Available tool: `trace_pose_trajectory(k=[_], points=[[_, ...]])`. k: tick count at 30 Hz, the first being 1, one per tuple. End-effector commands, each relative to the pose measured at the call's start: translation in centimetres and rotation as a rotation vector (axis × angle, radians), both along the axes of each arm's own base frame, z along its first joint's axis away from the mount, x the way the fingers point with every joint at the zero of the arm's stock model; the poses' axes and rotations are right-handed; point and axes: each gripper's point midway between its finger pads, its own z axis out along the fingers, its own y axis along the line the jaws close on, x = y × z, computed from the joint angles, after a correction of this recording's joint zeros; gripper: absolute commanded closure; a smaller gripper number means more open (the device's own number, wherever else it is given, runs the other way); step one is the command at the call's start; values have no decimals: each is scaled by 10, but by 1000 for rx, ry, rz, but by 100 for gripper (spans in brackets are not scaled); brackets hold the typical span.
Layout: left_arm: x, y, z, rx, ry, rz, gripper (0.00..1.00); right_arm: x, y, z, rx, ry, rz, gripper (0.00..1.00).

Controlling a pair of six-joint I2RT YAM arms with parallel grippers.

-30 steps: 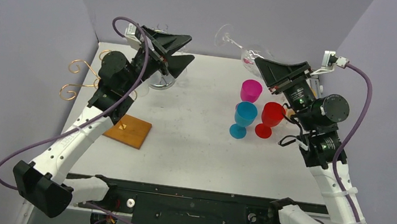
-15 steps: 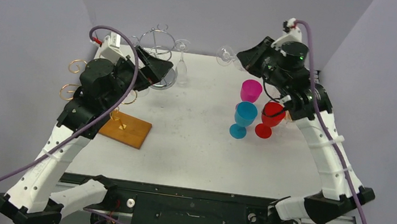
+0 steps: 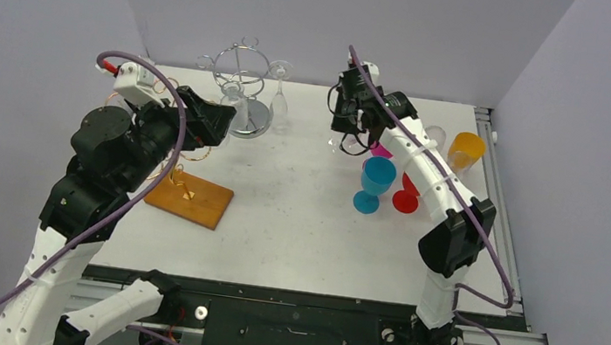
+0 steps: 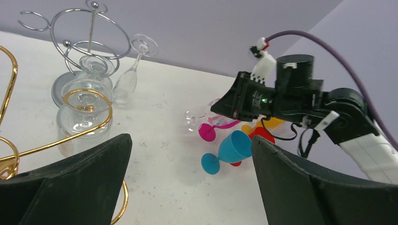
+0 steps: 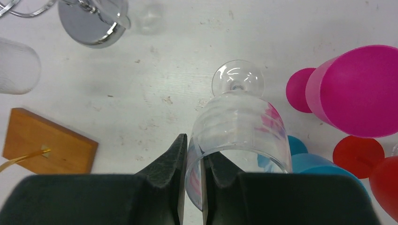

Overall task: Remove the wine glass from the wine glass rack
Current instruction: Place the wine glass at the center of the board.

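My right gripper (image 3: pixel 354 131) (image 5: pixel 193 140) is shut on the rim of a clear wine glass (image 5: pixel 240 124) (image 4: pixel 195 117), one finger inside the bowl and one outside. The glass hangs foot-down over the table, just left of the magenta goblet (image 5: pixel 356 89). Whether its foot touches the table I cannot tell. The silver wire wine glass rack (image 3: pixel 243 68) (image 4: pixel 89 28) stands at the back, with another clear glass (image 3: pixel 279 92) (image 4: pixel 127 79) hanging on it. My left gripper (image 3: pixel 211 121) (image 4: pixel 190 140) is open and empty, high above the table.
Blue (image 3: pixel 376 181), red (image 3: pixel 409 194) and orange (image 3: pixel 466 148) goblets stand right of the held glass. A gold wire rack on a wooden base (image 3: pixel 193 201) sits at the left, with an upturned clear glass (image 4: pixel 84 112) behind its ring.
The right arm swung from the back right corner toward the middle and lowered the glass, turning it foot-down beside the magenta goblet. The left arm drew back to the left.
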Motion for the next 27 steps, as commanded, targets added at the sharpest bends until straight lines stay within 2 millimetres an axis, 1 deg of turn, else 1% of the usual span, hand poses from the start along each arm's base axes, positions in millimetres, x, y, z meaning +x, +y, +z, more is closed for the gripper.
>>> trace_pose_trajectory(k=[1, 2, 3, 4, 5, 9, 17, 27], points=[[-10, 9, 17, 50, -65, 5, 4, 13, 3, 3, -57, -39, 4, 100], [-11, 9, 16, 54, -68, 1, 4, 14, 3, -2, -68, -31, 3, 100], [-11, 9, 16, 56, -71, 0, 4, 17, 5, -12, -86, -13, 7, 100], [-11, 9, 15, 59, -72, -4, 4, 18, 5, -16, -94, -6, 8, 100], [-11, 9, 15, 59, -74, -4, 4, 19, 7, -24, -108, 7, 12, 100], [-10, 8, 11, 63, -70, -8, 4, 23, 7, -39, -137, 33, 17, 100], [-7, 7, 8, 67, -64, -8, 4, 26, 11, -60, -104, 88, 45, 100], [-3, 3, 2, 65, -45, -17, 4, 26, 7, -74, -95, 127, 46, 100]])
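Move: The clear wine glass, already pinched at its rim by the right hand, is meant for the board spot almost under its foot: some 3 cm ahead, 2 cm right and 26 cm below that hand. From the hand, the blue goblet stands about 7 cm back and 12 right, the pink one 6 ahead and 13 right, the red one 7 back and 24 right. From the left hand that spot is about 19 cm ahead, 33 right and 44 below. The wine glass is lowered foot first towards the open board, left of the blue and pink goblets: the right hand sinks about 8 cm, quick at first, then easing off and staying at that height. Its fingers tip some 10 degrees further down and keep their pinch on the rim throughout. ##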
